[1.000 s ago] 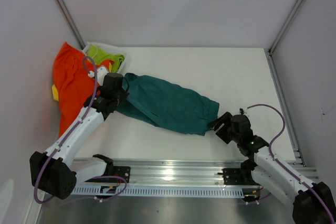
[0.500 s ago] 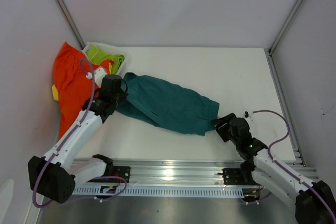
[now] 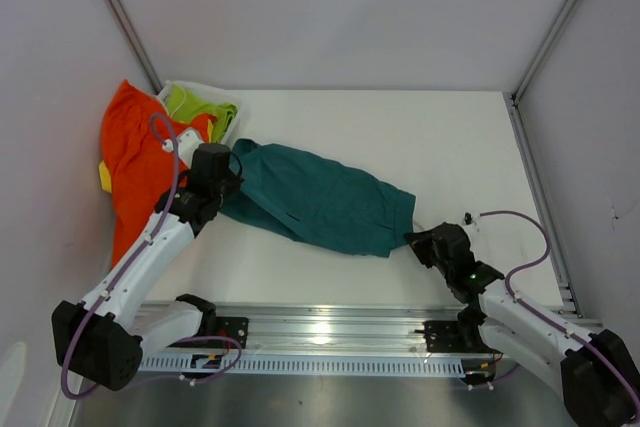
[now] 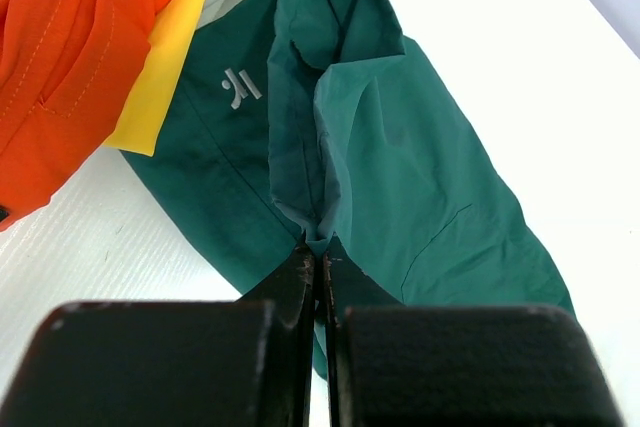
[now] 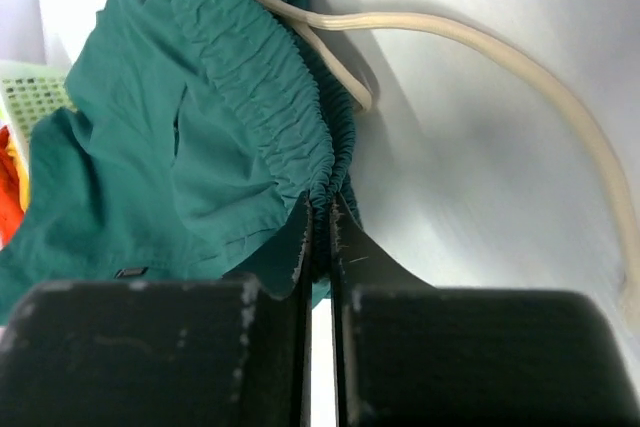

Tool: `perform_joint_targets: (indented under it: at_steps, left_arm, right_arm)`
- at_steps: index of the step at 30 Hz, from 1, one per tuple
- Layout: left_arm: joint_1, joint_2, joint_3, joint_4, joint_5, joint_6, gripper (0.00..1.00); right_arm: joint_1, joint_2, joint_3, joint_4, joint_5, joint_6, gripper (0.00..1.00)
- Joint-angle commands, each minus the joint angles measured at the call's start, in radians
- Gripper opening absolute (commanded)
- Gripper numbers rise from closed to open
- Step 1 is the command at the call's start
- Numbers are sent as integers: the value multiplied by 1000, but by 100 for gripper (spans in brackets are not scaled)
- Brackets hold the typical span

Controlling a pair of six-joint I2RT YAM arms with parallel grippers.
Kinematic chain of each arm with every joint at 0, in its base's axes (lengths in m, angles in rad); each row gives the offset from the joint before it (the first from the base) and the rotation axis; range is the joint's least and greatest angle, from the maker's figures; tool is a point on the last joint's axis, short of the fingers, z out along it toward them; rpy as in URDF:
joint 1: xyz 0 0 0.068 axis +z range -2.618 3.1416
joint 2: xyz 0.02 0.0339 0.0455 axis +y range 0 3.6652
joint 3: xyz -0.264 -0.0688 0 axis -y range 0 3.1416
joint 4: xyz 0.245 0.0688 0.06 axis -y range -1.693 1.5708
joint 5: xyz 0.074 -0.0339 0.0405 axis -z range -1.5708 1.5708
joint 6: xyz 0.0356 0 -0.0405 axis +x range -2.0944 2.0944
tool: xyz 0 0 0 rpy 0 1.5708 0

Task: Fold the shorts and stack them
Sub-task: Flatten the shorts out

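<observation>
Teal shorts (image 3: 320, 202) lie stretched slantwise across the table, leg end at the left, waistband at the right. My left gripper (image 3: 226, 187) is shut on a pinch of the teal leg cloth (image 4: 320, 237). My right gripper (image 3: 415, 239) is shut on the gathered elastic waistband (image 5: 322, 192), beside its cream drawstring (image 5: 470, 37) trailing over the table. Orange shorts (image 3: 135, 162) lie crumpled at the far left. Yellow cloth (image 4: 165, 72) pokes out under them, and lime-green cloth (image 3: 195, 105) lies behind them.
A white mesh basket (image 3: 232, 105) holds the lime-green cloth at the back left. White walls close in on three sides. A metal rail (image 3: 330, 332) with the arm bases runs along the near edge.
My right gripper moved a little forward onto the waistband's corner and went from open to shut on it. The left arm stayed in place with its grip unchanged.
</observation>
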Motion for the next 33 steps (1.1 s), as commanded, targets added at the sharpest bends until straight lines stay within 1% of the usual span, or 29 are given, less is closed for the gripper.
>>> perform_joint_targets:
  at_steps: [1,3,4,5,7,8,9,10,11,12,15,17,18,20,21,22,24,29,30,33]
  left_arm:
    - [10,-26,14,22,-20,-15,0]
    - [15,-20,60,6,-25,-12,0]
    - [18,-14,77,-1,-24,-6,0]
    - [32,-8,137,-6,-13,-2,0]
    - [55,34,182,-9,10,10,0]
    - [87,54,215,-27,51,11,0]
    - [102,75,316,-44,71,10,0]
    - [114,113,350,-62,87,11,0]
    - [131,123,381,-99,93,11,0]
    - [135,127,460,-110,90,11,0]
    - [145,98,524,-121,101,18,0]
    - [157,72,550,-133,124,24,0]
    - [158,65,597,-156,137,25,0]
    - [158,43,629,-179,150,31,0]
    - [158,37,674,-190,154,33,0]
    - [158,25,686,-214,162,37,0]
    - [158,-16,729,-234,167,39,0]
    - [158,-121,795,-303,144,50,0]
    - [158,-133,838,-317,142,51,0]
    - [159,-187,896,-369,145,57,0]
  right_arm:
    - [-9,-15,118,-61,84,-57,0]
    - [-47,-35,184,-104,92,-135,0]
    - [-72,-37,243,-106,75,-169,0]
    - [-150,-26,270,-100,4,-197,0]
    - [-246,14,361,-60,-110,-258,0]
    - [-346,47,402,-65,-232,-271,0]
    - [-382,118,445,-69,-294,-285,0]
    - [-409,146,490,-91,-334,-320,0]
    - [-425,164,572,-106,-363,-337,0]
    - [-428,173,606,-117,-362,-357,0]
    - [-430,151,711,-166,-365,-407,0]
    - [-431,125,775,-235,-370,-447,0]
    - [-431,115,833,-250,-379,-463,0]
    - [-433,101,901,-314,-403,-490,0]
    - [-433,98,960,-330,-422,-492,0]
    - [-433,95,988,-376,-436,-493,0]
    - [-433,71,1036,-396,-485,-489,0]
    - [-433,-21,1111,-505,-495,-484,0]
    - [-433,-53,1125,-519,-495,-481,0]
    - [-433,-92,1194,-603,-505,-481,0]
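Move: To the left hand's right, some 16 cm over, level fore and aft and 14 cm below, lies the middle of the teal shorts it already pinches at one end; the orange shorts lie about 16 cm to its left, and the white basket 20 cm ahead and 9 cm left, both some 14 cm below. From the right hand, already shut on the near waistband corner, the shorts' middle is 17 cm left and 8 cm ahead. Hoisting the teal shorts off the table between them, both hands keep their pinch and climb fast, the right about 40 cm, the left some 30. Each first swings forward, the right clearly rightward too, then draws back towards the base while climbing, the left ending behind its start. They part by several centimetres, pulling the cloth between them, fingertips tipping up to about level. ##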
